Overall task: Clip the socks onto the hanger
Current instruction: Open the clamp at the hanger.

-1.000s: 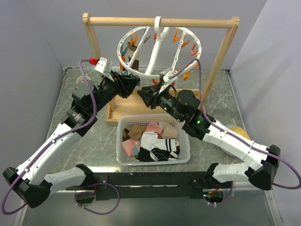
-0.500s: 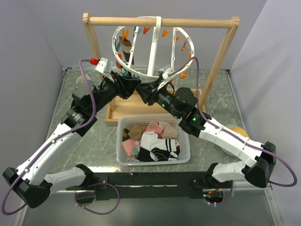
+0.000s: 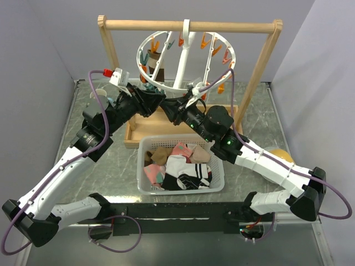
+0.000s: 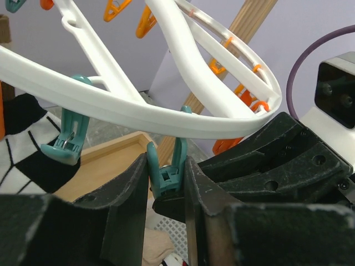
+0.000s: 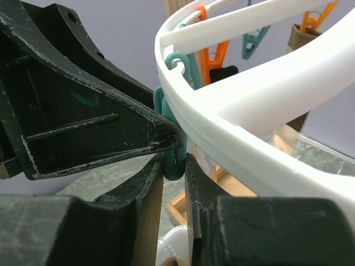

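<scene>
The white ring hanger (image 3: 173, 88) hangs from the wooden bar, with orange and teal pegs round it. A brown sock (image 3: 156, 57) hangs clipped at its far left, and a black-and-white sock (image 4: 22, 147) hangs from another peg. My left gripper (image 3: 160, 100) is shut on the handles of a teal peg (image 4: 165, 169) under the ring's near rim (image 4: 138, 113). My right gripper (image 3: 168, 109) meets it from the right, and its fingers close on the same peg's lower end (image 5: 172, 163). A dark shape sits under the peg; I cannot tell if it is fabric. Other socks (image 3: 183, 166) lie in the basket.
The white mesh basket (image 3: 139, 172) stands in front of the arms. A shallow wooden tray (image 3: 136, 133) lies under the tall wooden frame (image 3: 188, 25). A yellow object (image 3: 280, 155) lies right, behind my right arm. Grey walls close in both sides.
The right gripper closed beside the left gripper at the peg. The hanger ring tipped up steeply, then swung back to a flatter tilt.
</scene>
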Available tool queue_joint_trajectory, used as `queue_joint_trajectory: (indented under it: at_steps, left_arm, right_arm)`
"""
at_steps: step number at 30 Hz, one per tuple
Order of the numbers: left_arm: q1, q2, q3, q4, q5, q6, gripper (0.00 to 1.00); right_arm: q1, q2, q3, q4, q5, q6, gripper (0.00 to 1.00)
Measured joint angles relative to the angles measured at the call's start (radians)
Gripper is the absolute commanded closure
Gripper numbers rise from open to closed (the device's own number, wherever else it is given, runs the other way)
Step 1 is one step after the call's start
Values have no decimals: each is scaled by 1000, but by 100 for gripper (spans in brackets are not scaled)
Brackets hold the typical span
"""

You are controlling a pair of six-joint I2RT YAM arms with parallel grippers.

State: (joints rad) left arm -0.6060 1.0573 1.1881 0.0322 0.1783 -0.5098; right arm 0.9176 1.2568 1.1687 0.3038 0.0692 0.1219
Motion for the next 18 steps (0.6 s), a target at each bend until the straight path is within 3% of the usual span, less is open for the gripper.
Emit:
queue_joint_trajectory:
  at_steps: [2, 3, 4, 9, 18]
  left_arm:
    - [0, -5, -7, 6, 2, -7, 64]
    - [0, -7, -11, 8, 4, -10, 46]
    - [0, -9, -14, 11, 5, -14, 38]
    - [6, -16, -24, -3, 3, -38, 31]
    - [7, -16, -21, -14, 3, -93, 33]
  right_arm:
    - [7, -6, -7, 4, 9, -5, 100]
    - [11, -11, -13, 7, 15, -8, 100]
    - [14, -15, -16, 8, 20, -9, 100]
    - [27, -22, -18, 13, 71, -35, 100]
    - [81, -14, -17, 29, 183, -111, 100]
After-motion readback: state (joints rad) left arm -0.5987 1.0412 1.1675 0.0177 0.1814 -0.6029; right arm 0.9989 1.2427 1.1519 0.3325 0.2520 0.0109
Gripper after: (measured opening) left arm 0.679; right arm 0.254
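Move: The teal clamp being worked on is already between both hands' fingertips, its middle roughly 1 cm above each hand point. From the left hand, the hanger's white rim passes about 3 cm above and 1 cm farther out, and a second teal clamp hangs some 4 cm to the left, 3 cm farther out and 1 cm higher. Left fingers open wide off the teal clamp, staying nearly in place; right keeps its pinch, turning roughly 5 degrees clockwise. ##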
